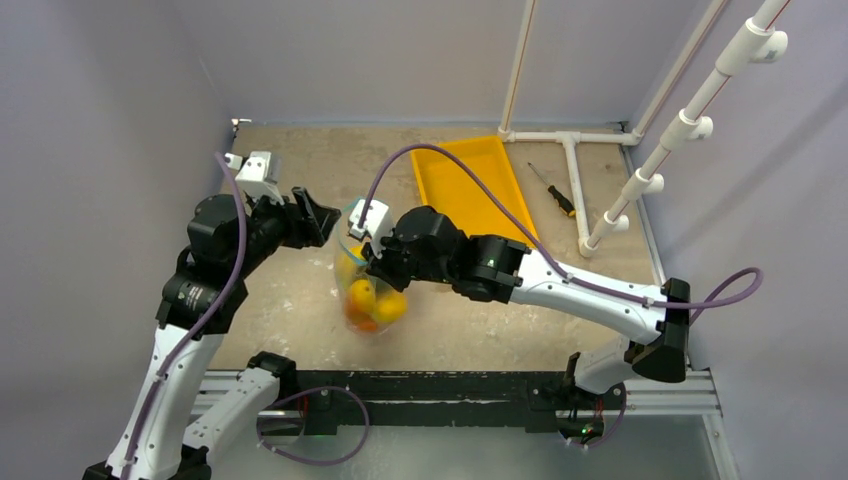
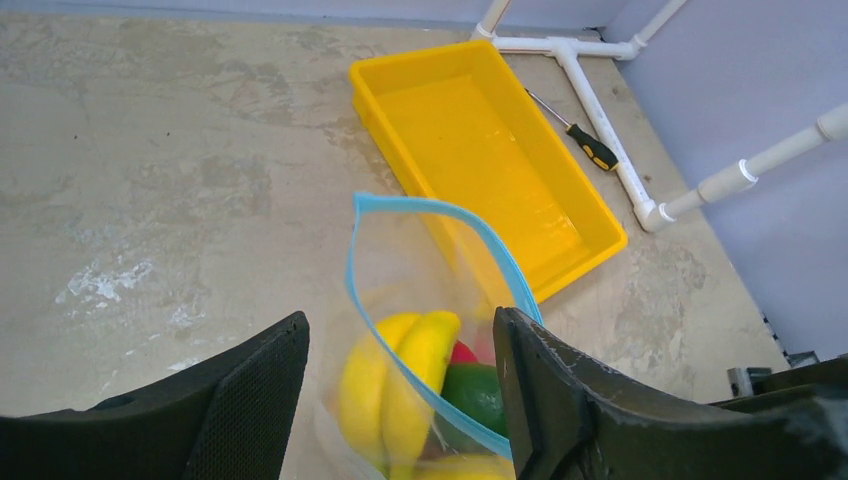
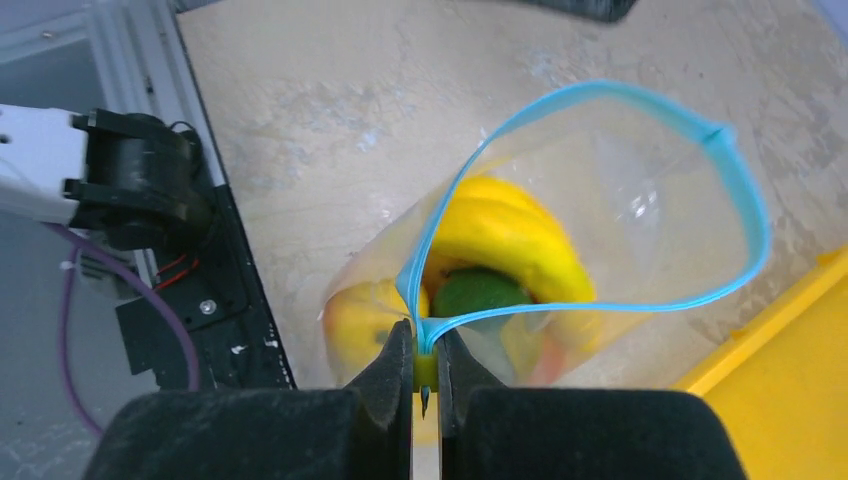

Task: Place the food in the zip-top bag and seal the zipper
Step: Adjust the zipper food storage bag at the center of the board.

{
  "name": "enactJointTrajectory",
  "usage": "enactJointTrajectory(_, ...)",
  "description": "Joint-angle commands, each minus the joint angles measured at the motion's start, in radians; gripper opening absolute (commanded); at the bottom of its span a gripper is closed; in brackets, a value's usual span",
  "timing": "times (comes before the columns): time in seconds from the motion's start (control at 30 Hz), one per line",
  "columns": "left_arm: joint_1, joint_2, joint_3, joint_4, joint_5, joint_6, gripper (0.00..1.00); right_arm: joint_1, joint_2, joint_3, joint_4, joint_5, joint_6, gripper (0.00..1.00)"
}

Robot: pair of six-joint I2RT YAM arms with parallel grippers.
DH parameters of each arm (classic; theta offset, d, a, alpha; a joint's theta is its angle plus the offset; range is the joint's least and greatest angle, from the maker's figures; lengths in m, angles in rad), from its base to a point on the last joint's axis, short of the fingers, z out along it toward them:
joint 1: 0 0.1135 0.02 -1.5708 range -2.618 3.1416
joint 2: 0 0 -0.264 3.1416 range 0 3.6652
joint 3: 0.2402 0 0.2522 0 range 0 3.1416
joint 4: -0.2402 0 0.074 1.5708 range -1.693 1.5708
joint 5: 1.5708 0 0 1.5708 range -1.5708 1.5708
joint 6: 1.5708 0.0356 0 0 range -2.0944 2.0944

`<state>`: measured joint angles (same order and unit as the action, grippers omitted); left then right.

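Observation:
The clear zip-top bag (image 1: 368,292) hangs mouth-up over the table with the food inside it. Yellow bananas (image 2: 400,380), a green avocado (image 2: 478,395) and a bit of red apple (image 2: 462,352) show through the mouth. The teal-blue zipper (image 3: 600,90) gapes in a wide loop. My right gripper (image 3: 427,350) is shut on one corner of the zipper and holds the bag up. My left gripper (image 2: 400,330) is open, with its fingers (image 2: 260,390) still short of the bag's other end and not touching it.
The yellow tray (image 1: 470,185) lies just behind the bag, with nothing in it. A screwdriver (image 1: 553,190) lies to its right beside a white pipe frame (image 1: 575,190). Walls close in left, back and right.

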<state>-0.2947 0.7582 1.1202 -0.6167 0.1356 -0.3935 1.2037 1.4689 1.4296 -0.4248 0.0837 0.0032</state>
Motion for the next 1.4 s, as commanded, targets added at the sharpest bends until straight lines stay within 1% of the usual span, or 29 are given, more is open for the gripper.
enactJointTrajectory(0.0,0.002,-0.019,0.054,-0.002,0.055,0.102,0.67,0.003,-0.021,0.126,-0.049,-0.082,-0.066,0.0)
enactJointTrajectory(0.17,0.002,-0.02,0.087,-0.014,0.063,0.131,0.67,0.003,-0.008,0.194,-0.101,-0.154,-0.09,0.0)
enactJointTrajectory(0.33,0.002,-0.027,0.116,-0.024,0.132,0.154,0.67,0.003,-0.02,0.209,-0.14,-0.238,-0.145,0.0)
enactJointTrajectory(0.5,0.001,-0.051,0.108,-0.004,0.328,0.208,0.66,0.003,-0.043,0.218,-0.166,-0.361,-0.219,0.0)
enactJointTrajectory(0.73,-0.014,-0.056,0.066,0.067,0.647,0.233,0.65,0.003,-0.054,0.247,-0.193,-0.462,-0.297,0.0)
enactJointTrajectory(0.8,-0.019,-0.053,0.051,0.092,0.719,0.23,0.65,0.003,-0.052,0.257,-0.202,-0.473,-0.313,0.0)
enactJointTrajectory(0.97,-0.038,-0.044,-0.005,0.161,0.865,0.209,0.67,0.003,-0.055,0.275,-0.225,-0.522,-0.333,0.0)
enactJointTrajectory(1.17,-0.07,-0.055,-0.054,0.189,0.959,0.201,0.68,0.003,-0.088,0.275,-0.241,-0.556,-0.33,0.0)
enactJointTrajectory(1.37,-0.083,-0.068,-0.116,0.293,1.072,0.101,0.68,0.003,-0.107,0.262,-0.244,-0.539,-0.328,0.0)
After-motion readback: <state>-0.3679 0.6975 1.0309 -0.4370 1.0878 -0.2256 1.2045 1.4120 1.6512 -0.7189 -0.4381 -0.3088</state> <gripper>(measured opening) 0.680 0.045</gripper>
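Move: The zip-top bag's zip corner, still pinched in the right fingertips, lies about 8 cm to the right of the open left hand, some 5 cm back and roughly 4 cm lower. The fruit-filled bag body hangs below it, about 13 cm under the right hand and 3 cm back. The empty yellow bin sits about 23 cm right of the right hand and 27 cm farther out, down on the board. Back towards the base and then also to its right, the left hand swings some 17 cm to the held zip corner, turning clockwise about 60 degrees with its fingers staying open, until they straddle the zip beside the right fingertips. The right hand keeps its pinch, draws the bag back about 9 cm while lifting it some 7 cm, and turns about 35 degrees counter-clockwise. ##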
